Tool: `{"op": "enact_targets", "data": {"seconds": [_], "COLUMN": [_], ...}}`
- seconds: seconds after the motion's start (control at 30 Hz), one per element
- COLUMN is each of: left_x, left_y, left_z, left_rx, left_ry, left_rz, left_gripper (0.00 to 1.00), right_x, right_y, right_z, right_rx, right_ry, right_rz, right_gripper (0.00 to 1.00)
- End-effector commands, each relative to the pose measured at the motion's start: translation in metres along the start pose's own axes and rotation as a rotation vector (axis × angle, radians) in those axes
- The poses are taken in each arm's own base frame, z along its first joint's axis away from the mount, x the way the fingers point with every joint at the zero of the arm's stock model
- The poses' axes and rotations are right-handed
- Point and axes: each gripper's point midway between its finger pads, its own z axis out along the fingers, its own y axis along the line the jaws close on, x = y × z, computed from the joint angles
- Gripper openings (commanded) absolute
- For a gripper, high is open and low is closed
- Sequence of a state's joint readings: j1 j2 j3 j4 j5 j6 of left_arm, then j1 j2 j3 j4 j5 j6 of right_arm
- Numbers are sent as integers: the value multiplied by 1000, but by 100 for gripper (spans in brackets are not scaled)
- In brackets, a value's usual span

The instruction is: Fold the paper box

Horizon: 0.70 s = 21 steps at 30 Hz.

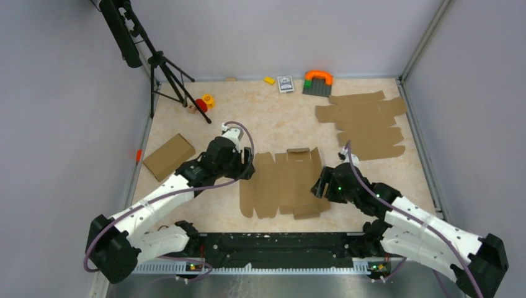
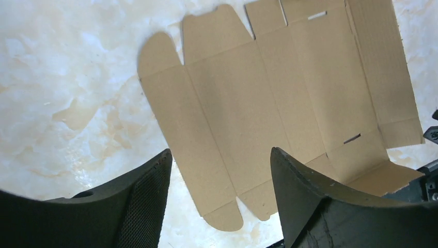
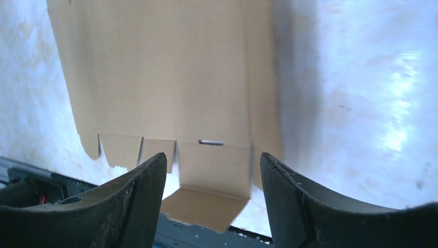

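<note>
The paper box lies unfolded on the table between my two arms, a flat brown sheet with creased panels, flaps and slots. A small tab at its far edge and a flap at its near edge are bent. My left gripper hovers at the sheet's left edge, open and empty. In the left wrist view the left gripper frames the paper box below. My right gripper is at the sheet's right edge, also open and holding nothing. In the right wrist view the right gripper looks onto the paper box.
A similar cardboard sheet lies at the back right. A folded brown box sits at the left. A tripod stands at the back left, and small toys line the back wall. The dark rail runs along the near edge.
</note>
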<state>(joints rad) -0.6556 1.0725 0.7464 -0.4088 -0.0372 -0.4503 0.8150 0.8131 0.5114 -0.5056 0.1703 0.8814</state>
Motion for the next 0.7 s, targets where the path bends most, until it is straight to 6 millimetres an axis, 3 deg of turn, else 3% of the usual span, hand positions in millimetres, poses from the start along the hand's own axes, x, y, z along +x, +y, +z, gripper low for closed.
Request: {"op": "enact_targets", "data": {"seconds": [0.0, 0.1, 0.23, 0.27, 0.37, 0.57, 0.67], "left_x": [-16, -15, -11, -10, -4, 1, 6], "left_y": [3, -17, -69, -79, -95, -112, -117], "left_z": [-14, -9, 10, 15, 37, 64, 77], "left_rx": [-35, 64, 326, 373, 429, 487, 492], "left_ry": [-23, 12, 55, 68, 114, 156, 196], "left_rz": [52, 64, 48, 39, 29, 57, 101], "left_gripper": [70, 52, 7, 0, 0, 0, 0], "right_x": [0, 18, 37, 39, 44, 32, 27], "right_y": [-33, -45, -43, -39, -35, -22, -18], "right_z": [-17, -12, 0, 2, 7, 10, 10], "right_rx": [115, 128, 63, 29, -12, -66, -71], "right_ry": [-29, 0, 39, 44, 53, 10, 4], "right_rz": [119, 223, 288, 297, 331, 344, 346], "right_gripper": [66, 66, 63, 61, 57, 45, 44]}}
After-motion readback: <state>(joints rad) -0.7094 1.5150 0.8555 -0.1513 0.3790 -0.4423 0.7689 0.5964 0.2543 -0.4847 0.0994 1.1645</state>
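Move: The middle of the paper box lies about 12 cm to the left hand's right, 2 cm back and 11 cm below; its far flap stands some 18 cm right and 11 cm ahead. From the right hand, the near end of the box's raised right wall is roughly 3 cm back, 2 cm right and 5 cm down, with the near flap 6 cm back, 5 cm left and 8 cm down. Right hand sinks 5 cm and back, partly closing astride the right wall; left, shutting, swings 10 cm right, then down. ##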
